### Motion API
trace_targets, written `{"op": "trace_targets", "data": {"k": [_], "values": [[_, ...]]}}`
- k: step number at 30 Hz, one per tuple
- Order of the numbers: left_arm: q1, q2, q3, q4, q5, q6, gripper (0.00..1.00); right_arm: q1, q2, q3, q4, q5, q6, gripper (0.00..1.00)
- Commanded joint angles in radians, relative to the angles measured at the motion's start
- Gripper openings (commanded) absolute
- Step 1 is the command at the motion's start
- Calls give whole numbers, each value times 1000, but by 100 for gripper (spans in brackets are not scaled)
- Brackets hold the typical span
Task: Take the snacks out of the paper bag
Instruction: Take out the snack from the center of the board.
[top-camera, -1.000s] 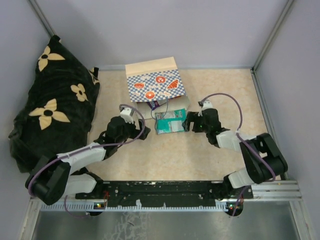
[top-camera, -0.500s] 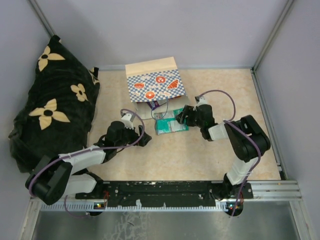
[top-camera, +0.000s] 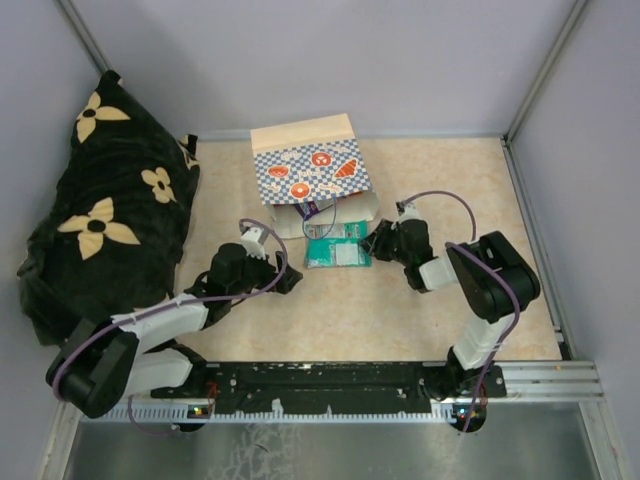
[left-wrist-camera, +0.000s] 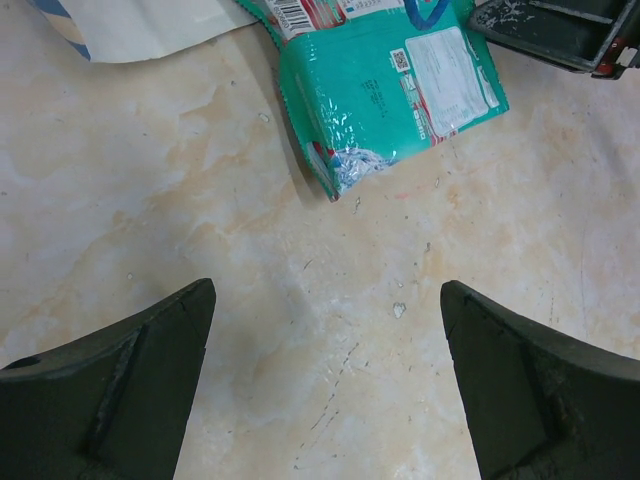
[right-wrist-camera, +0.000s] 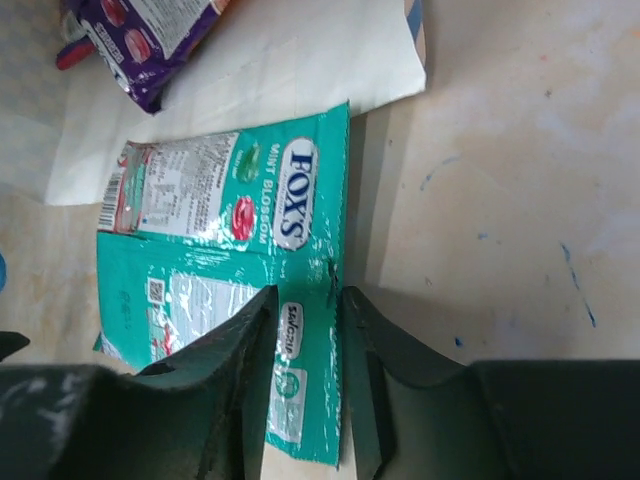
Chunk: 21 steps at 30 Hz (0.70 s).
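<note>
The paper bag (top-camera: 310, 165) lies flat at the back with its mouth toward me, and a purple snack (top-camera: 322, 210) (right-wrist-camera: 140, 35) peeks from the mouth. In front of it one teal snack lies on the table. My right gripper (top-camera: 372, 243) (right-wrist-camera: 308, 295) has its jaws drawn in on the right edge strip of the teal snack (right-wrist-camera: 230, 250), one finger over the pouch and one at its rim. My left gripper (top-camera: 285, 280) (left-wrist-camera: 325, 290) stands wide open over bare table, just short of the teal snack.
A black cloth with cream flowers (top-camera: 105, 220) is heaped along the left wall. Grey walls close in the back and both sides. The bag's white flap (right-wrist-camera: 290, 60) lies under the pouch's far end.
The right gripper reached left to the teal snack and narrowed its jaws onto the pouch's edge, nudging the pouch slightly left. The left arm shifted a little and stayed open.
</note>
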Motion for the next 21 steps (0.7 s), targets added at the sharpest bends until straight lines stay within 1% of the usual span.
{"op": "trace_targets", "data": {"k": [1,3,5,8,10,13,15,17,19,21], "values": [[3,-13,6,-18,18,15,100,2,-71,-30,-45,48,-37,31],[3,-10,10,-16,25,15,100,2,-80,-33,-54,52,-46,18],[3,-5,15,-15,27,14,100,2,-87,-31,-67,52,-49,0],[3,-5,23,-22,28,14,100,2,-146,-33,-112,50,-49,0],[3,-10,27,-28,28,14,100,2,-222,-31,-200,73,-49,0],[3,-23,33,-43,30,15,100,2,-407,-7,-451,149,-34,0],[3,-30,38,-49,33,17,100,-1,-541,38,-673,212,-1,0],[3,-30,45,-53,37,16,100,-10,-648,111,-897,255,42,0],[3,-24,52,-55,44,11,100,-18,-726,224,-1121,263,95,0],[3,-13,61,-55,58,4,100,-18,-783,308,-1255,278,157,0]]}}
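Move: Right at the fingertips of the right hand is the right edge of the green mint snack lying on the table; its middle is about 7 cm to the left, level fore and aft, and 1 cm below. The blue handle loop crosses its far left part, some 9 cm left and 4 cm ahead. The purple snack in the bag's mouth is around 12 cm left and 9 cm ahead. From the left hand, the green snack is some 8 cm ahead and 10 cm right, 5 cm lower. Closing the half-open right fingers on the near edge of the green snack, the right hand first eases a couple of centimetres back and to its right, low over the table. With the edge pinched, it then climbs quickly, about 12 cm in all, still drawing back and right away from the paper bag and turning some 10 degrees clockwise. ##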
